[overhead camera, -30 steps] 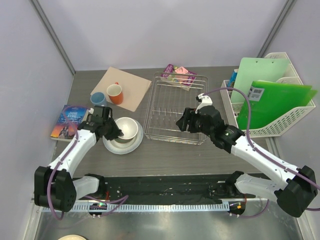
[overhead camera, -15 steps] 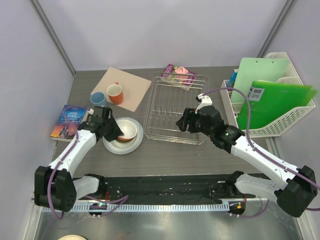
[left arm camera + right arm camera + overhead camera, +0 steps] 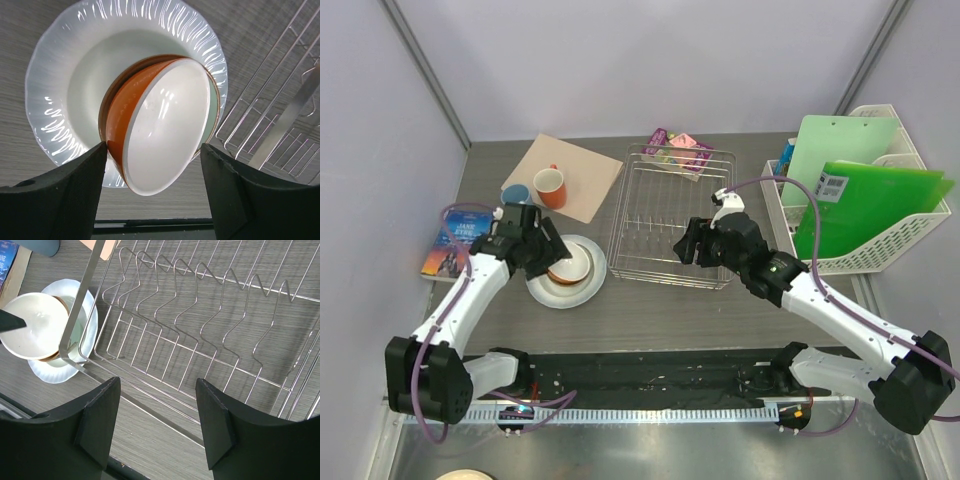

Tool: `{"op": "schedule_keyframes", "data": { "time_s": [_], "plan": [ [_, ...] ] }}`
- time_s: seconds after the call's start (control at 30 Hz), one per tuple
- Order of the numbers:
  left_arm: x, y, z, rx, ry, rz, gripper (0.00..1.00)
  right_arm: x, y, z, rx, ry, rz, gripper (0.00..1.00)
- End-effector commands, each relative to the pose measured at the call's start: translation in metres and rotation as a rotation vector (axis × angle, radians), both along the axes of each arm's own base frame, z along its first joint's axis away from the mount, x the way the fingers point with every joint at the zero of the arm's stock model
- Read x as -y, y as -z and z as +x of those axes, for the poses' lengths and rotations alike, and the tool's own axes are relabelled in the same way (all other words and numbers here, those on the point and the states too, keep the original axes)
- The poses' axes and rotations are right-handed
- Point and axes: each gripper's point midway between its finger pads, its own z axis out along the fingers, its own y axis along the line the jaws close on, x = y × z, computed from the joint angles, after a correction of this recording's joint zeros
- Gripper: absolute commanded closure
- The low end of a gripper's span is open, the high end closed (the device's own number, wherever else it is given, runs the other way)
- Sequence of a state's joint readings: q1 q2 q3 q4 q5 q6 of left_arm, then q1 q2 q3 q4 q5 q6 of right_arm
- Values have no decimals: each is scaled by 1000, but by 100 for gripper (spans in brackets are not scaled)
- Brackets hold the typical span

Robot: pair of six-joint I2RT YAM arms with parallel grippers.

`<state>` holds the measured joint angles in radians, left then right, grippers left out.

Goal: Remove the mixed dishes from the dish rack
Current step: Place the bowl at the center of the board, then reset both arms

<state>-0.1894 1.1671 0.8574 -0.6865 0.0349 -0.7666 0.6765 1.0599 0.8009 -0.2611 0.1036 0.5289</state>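
Note:
The cream bowl with orange outside (image 3: 167,125) lies tilted in the pale green bowl (image 3: 212,112) on the large white plate (image 3: 65,100), left of the dish rack (image 3: 670,215). My left gripper (image 3: 154,147) is open just above it; its left finger is at the bowl's orange side and its right finger is apart from it. In the top view the left gripper (image 3: 548,255) is over the stack (image 3: 570,265). The orange-red mug (image 3: 550,187) and the light-blue cup (image 3: 516,195) stand further back. My right gripper (image 3: 157,382) is open and empty over the near edge of the empty rack (image 3: 200,330).
A tan mat (image 3: 575,170) lies under the mug. A book (image 3: 455,240) lies at the left edge. Colourful packets (image 3: 678,150) lie behind the rack. A white plastic file basket (image 3: 880,250) with green folders stands at the right. A black rail (image 3: 640,380) runs along the near edge.
My left gripper has drawn back up and to the left. The cream bowl has tipped over in the green bowl, its orange outside now showing. The right arm has not moved.

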Motion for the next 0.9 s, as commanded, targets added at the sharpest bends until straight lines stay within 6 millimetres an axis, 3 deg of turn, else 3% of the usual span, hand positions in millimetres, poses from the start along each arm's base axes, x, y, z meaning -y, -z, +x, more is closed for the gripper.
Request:
{"op": "schedule_keyframes", "data": {
  "time_s": [0.0,0.17,0.37,0.53,0.63,0.77,0.87],
  "plan": [
    [-4,-37,9,87,27,28,25,0,-10,7,46,16,16,33],
    [-17,-49,0,94,27,97,16,0,-8,7,43,16,12,33],
    [-42,-92,-3,206,-26,206,9,1,-10,8,52,20,8,33],
    [-37,-127,0,356,-31,155,7,3,-17,10,83,26,15,33],
    [-33,-130,-2,406,-13,132,0,9,-21,9,119,42,26,34],
    [-30,-117,-6,391,21,164,0,18,-23,7,159,68,29,34],
    [-17,-114,-8,398,101,222,0,24,-23,9,177,91,18,34]
  ]
}}
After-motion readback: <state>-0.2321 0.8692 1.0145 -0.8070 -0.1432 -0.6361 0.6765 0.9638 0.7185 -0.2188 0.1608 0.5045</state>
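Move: The left hand, its fingers already apart, is at the tilted white-and-orange bowl, whose middle lies about 2 cm ahead, 3 cm right and 4 cm below. The plate under the stack is roughly 1 cm ahead, 3 cm right and 9 cm down. The orange mug stands some 20 cm ahead, 1 cm left; the rack's middle 12 cm ahead, 30 cm right. From the right hand the bowl lies about 27 cm left, 5 cm back, 11 cm below. Left hand rises clear of the bowl some 12 cm, easing left, fingers opening fully and tipping up about 20 degrees. ##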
